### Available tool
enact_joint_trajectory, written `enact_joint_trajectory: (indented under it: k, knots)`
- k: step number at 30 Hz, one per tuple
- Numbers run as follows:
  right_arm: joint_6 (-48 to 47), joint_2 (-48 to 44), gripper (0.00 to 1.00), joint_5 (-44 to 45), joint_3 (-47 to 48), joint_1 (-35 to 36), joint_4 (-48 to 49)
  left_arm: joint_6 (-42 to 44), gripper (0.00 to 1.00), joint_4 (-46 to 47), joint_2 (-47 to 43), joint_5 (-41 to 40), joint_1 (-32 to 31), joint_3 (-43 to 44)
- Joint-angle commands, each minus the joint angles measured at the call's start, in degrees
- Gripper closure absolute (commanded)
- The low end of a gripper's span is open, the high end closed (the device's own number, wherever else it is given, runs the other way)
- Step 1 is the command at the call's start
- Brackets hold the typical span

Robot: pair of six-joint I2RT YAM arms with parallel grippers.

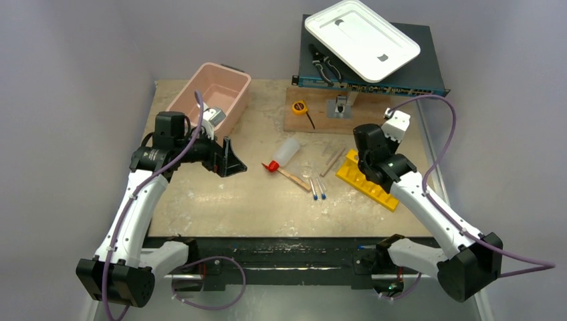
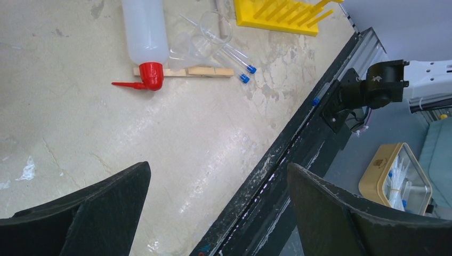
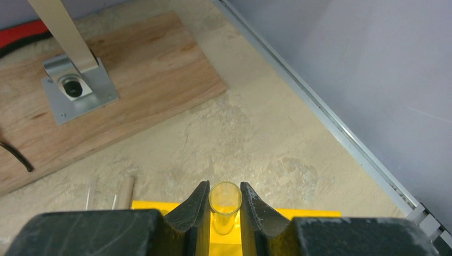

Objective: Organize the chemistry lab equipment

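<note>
My right gripper (image 3: 224, 185) is shut on a clear tube (image 3: 224, 221), held upright with its open mouth up, right over the yellow holed rack (image 3: 309, 214). From above, that gripper (image 1: 364, 167) sits at the far end of the rack (image 1: 371, 186). The squeeze bottle (image 1: 286, 152) with a red nozzle lies mid-table beside a wooden peg (image 1: 294, 179), two blue-tipped tubes (image 1: 318, 189) and slim wooden sticks (image 1: 331, 160). My left gripper (image 1: 231, 157) hangs open left of the bottle (image 2: 145, 32), with nothing between its fingers (image 2: 106, 213).
A pink bin (image 1: 214, 93) stands at the back left. A wooden board (image 1: 327, 117) carries a metal bracket and a yellow tape measure (image 1: 299, 107). Behind it, a black box (image 1: 414, 73) bears a white tray (image 1: 361, 40) and pliers (image 1: 324, 65). A small clear beaker (image 2: 213, 29) lies by the tubes.
</note>
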Motion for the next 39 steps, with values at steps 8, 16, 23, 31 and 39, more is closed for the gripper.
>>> enact_joint_trajectory:
  k: [8, 16, 23, 31, 39]
  knots:
    - [4.18, 0.16, 0.95, -1.58, -3.57, -0.33, 0.41, 1.94, 0.0, 1.59, -0.76, 0.72, 0.34, -0.44]
    - [4.69, -0.54, 0.74, -2.12, -5.2, -0.21, 1.04, 1.46, 0.0, 1.9, -0.31, 0.56, 0.32, -0.22]
    - [5.0, -1.4, 0.69, -2.22, -6.0, -0.22, 1.39, 1.46, 0.0, 1.88, -0.17, 0.63, 0.32, -0.13]
    - [4.42, -3.76, 0.66, -2.54, -4.62, -0.12, 0.42, 1.37, 0.0, 1.96, 0.03, 0.73, 0.32, 0.02]
    - [4.22, -6.75, 0.47, -2.41, 1.85, 0.66, -4.1, 1.34, 0.0, 1.54, 0.71, 0.65, 0.32, 0.43]
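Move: The right hand already holds a test tube upright over the yellow rack. Its hole lies about 8 cm below that hand and 1 cm back, level to the side. The loose wooden rod beside the rack is some 12 cm to the hand's left, 5 cm ahead and 16 cm below; the blue-capped tubes are about 16 cm left, 3 cm back and as low. From the idle left hand, the hole is roughly 42 cm right, 7 cm ahead and 12 cm lower. Still pinching the test tube near its rim, the right hand lowers it about 4 cm, nearly straight down into the rack's hole, the fingers tipping down slightly. Near the bottom the fingers begin to open and let go of the tube; the hand then rises about 3 cm, easing back a little towards the base as the fingers spread to about half open. ##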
